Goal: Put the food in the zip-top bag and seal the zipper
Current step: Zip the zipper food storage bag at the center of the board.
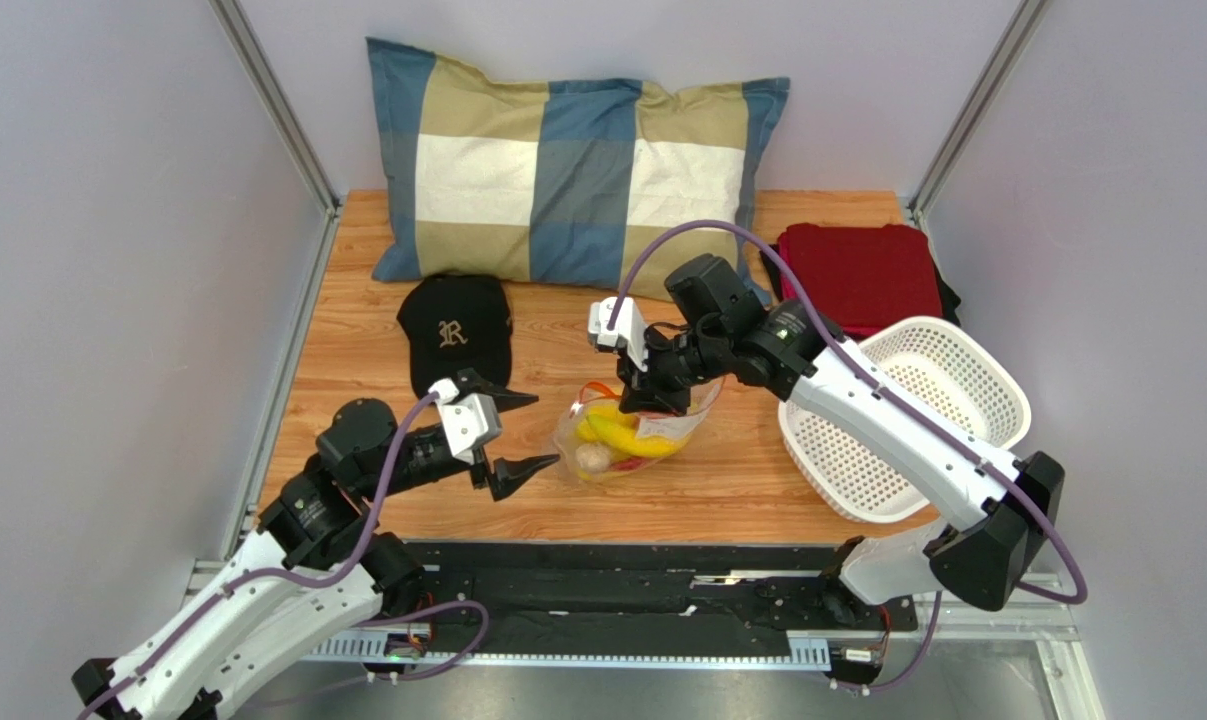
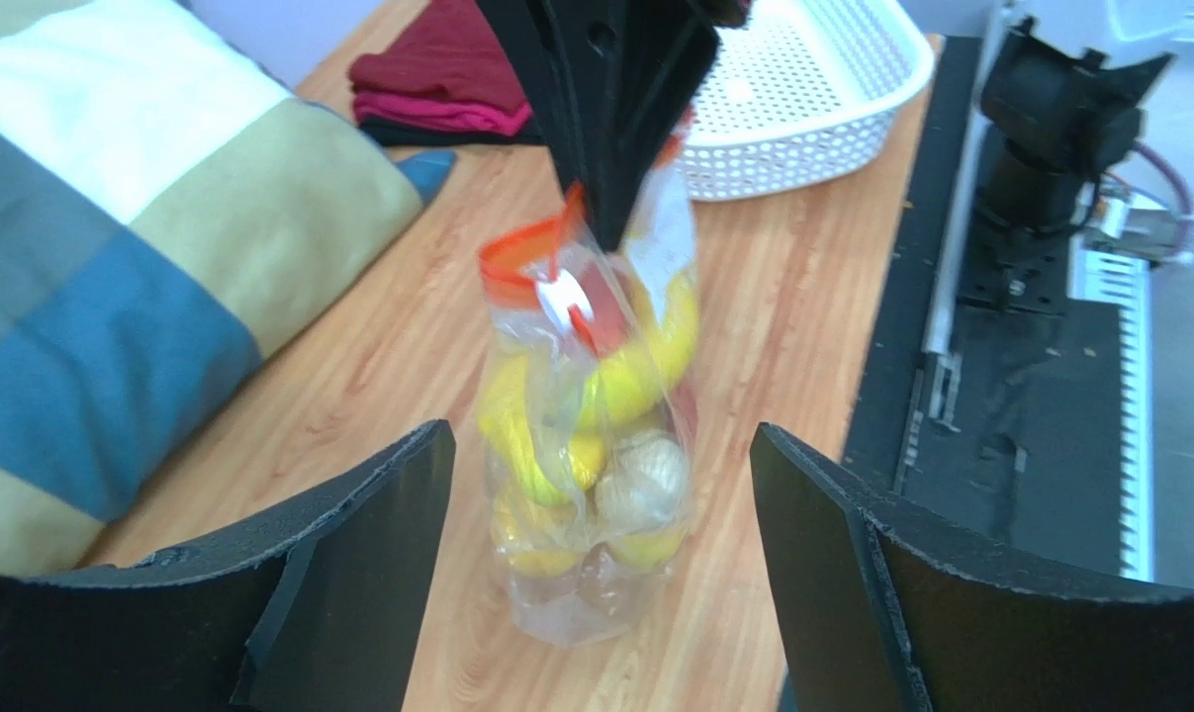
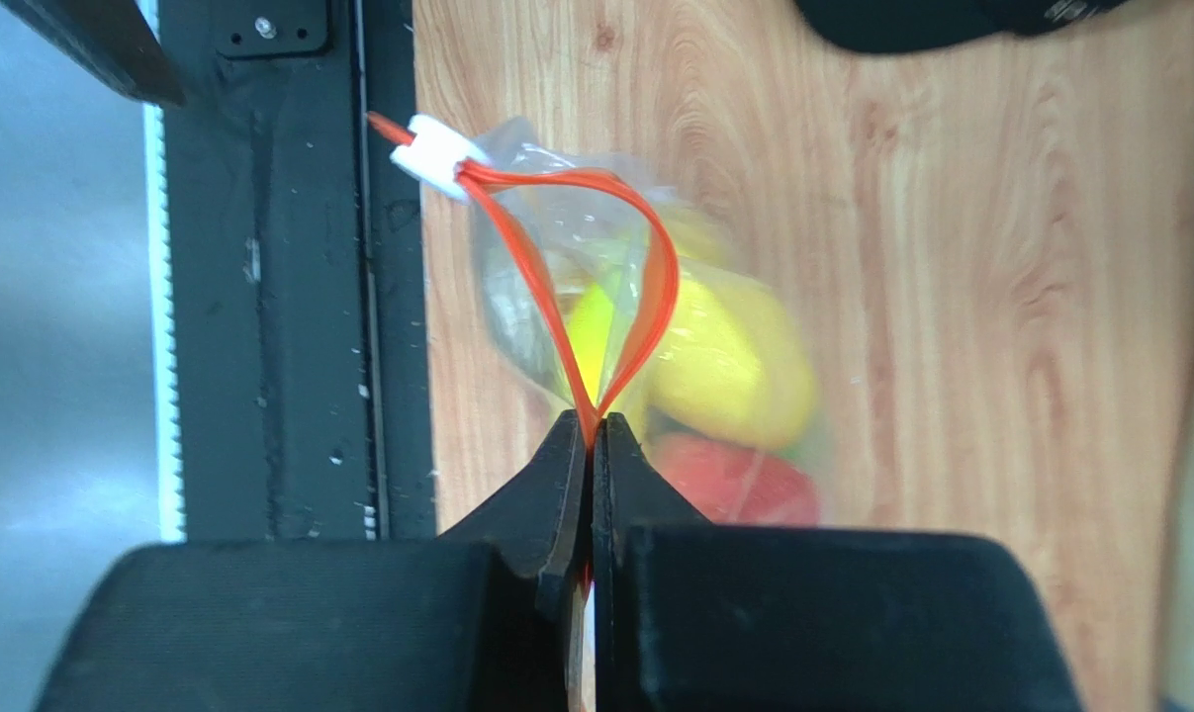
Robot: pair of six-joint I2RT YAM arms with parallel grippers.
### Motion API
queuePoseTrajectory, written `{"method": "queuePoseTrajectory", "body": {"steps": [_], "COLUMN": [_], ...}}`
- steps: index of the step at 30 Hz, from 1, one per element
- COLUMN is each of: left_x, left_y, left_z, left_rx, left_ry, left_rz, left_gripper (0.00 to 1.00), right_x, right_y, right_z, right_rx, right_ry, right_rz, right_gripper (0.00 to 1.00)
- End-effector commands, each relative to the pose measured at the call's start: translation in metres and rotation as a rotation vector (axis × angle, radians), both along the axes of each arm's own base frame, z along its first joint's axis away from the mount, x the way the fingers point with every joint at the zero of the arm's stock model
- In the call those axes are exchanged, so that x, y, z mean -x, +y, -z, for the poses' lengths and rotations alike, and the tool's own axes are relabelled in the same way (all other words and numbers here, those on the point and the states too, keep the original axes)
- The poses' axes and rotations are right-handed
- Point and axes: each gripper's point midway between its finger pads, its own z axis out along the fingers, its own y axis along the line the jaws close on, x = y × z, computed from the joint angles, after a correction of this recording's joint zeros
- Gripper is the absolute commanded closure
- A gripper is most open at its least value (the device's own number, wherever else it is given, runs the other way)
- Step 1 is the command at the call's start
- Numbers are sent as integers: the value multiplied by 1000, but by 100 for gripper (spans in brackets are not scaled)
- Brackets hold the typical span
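Observation:
The zip-top bag stands upright on the wooden table, held up by its top. My right gripper is shut partway along the orange-red zipper. The strip bows open in a loop between that grip and the white slider. Inside the bag lies the food: a yellow banana, yellow pieces, a beige round piece and a red piece. My left gripper is open, pointing toward the bag from its left, not touching it.
A white perforated basket lies tilted at the right. A checked pillow sits at the back, with a black cap in front of it. Folded red cloth lies at the back right. A black rail runs along the near edge.

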Motion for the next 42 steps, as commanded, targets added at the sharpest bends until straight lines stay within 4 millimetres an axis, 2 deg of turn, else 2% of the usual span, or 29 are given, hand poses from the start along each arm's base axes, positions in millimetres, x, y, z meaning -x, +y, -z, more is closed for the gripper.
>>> {"method": "queuePoseTrajectory", "body": {"steps": [1, 3, 5, 8, 9, 11, 15, 20, 22, 23, 24, 25, 27, 29, 30, 31, 33, 34, 35, 37, 39, 41, 42], "left_x": [-24, -31, -42, -58, -60, -56, -58, -51, -55, -59, -61, -63, -60, -54, -51, -48, -41, -37, -28, -15, -12, -13, -16], "left_y": [-5, -9, -14, -13, -14, -17, -22, -32, -35, -34, -34, -37, -37, -37, -37, -35, -34, -33, -35, -38, -41, -44, -47], "left_z": [-5, -8, -1, 2, 2, 0, 0, -7, -8, -6, -10, -5, -3, -2, -2, -5, -5, -8, -2, -5, -7, -14, -10], "left_rx": [-8, -4, -22, -18, 1, 23, 68, 94, 96, 86, 83, 66, 56, 52, 47, 49, 41, 42, 20, 2, -10, -9, -21], "left_ry": [-81, -74, -28, -38, -56, -77, -100, -120, -123, -118, -120, -104, -81, -63, -62, -66, -51, -60, -40, -61, -68, -52, -23], "left_rz": [-58, -68, -99, -169, -172, -145, -134, -64, -68, -86, -92, -91, -79, -56, -44, -34, -1, 23, 72, 154, 193, 200, 201], "left_gripper": [18, 19, 25, 32, 37, 42, 58, 61, 63, 66, 75, 80, 100, 100, 100, 100, 100, 100, 100, 100, 100, 100, 100], "right_x": [1, -1, -1, -1, -2, 0, -1, -3, -2, -1, 0, 0, 1, 0, -2, -8, -15, -28, -34, -42, -40, -31, -23], "right_y": [13, 15, 17, 18, 18, 18, 19, 19, 20, 20, 20, 21, 19, 13, 9, 3, -8, -17, -20, -21, -15, -8, -5], "right_z": [-15, -17, -17, -17, -16, -18, -22, -27, -26, -28, -28, -29, -30, -28, -27, -24, -27, -32, -37, -59, -75, -88, -91], "right_rx": [-46, -46, -47, -50, -50, -57, -77, -94, -89, -94, -94, -97, -96, -82, -71, -62, -59, -73, -84, -132, -179, -220, -228], "right_ry": [140, 176, 191, 202, 209, 239, 306, 379, 395, 400, 404, 406, 397, 377, 356, 341, 295, 232, 199, 94, 46, 21, 15], "right_rz": [111, 145, 154, 162, 168, 180, 196, 206, 204, 200, 197, 193, 186, 186, 181, 193, 193, 192, 196, 159, 110, 32, -11], "right_gripper": [100, 100, 100, 100, 100, 100, 100, 100, 100, 100, 100, 100, 100, 100, 97, 81, 60, 40, 31, 23, 23, 21, 20]}}
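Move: From the open left gripper, the white slider at the zipper's near left end is about 3 cm ahead, 5 cm to the right and 1 cm lower. The bagged food lies roughly 8 cm right, 1 cm back and 9 cm below that gripper; the black cap is some 12 cm ahead, 15 cm left and 15 cm down. From the right gripper, already pinching the orange rim, the slider is about 5 cm left, 3 cm back and 1 cm lower. Bring the left gripper about 6 cm forward and 3 cm right, dipping slightly, and shut its fingers on the orange zipper tail beside the slider, while the right one keeps its pinch, twisting some 25 degrees. Then open the right fingers and withdraw them about 4 cm forward and as much up, as the closed left hand draws back about 4 cm. ##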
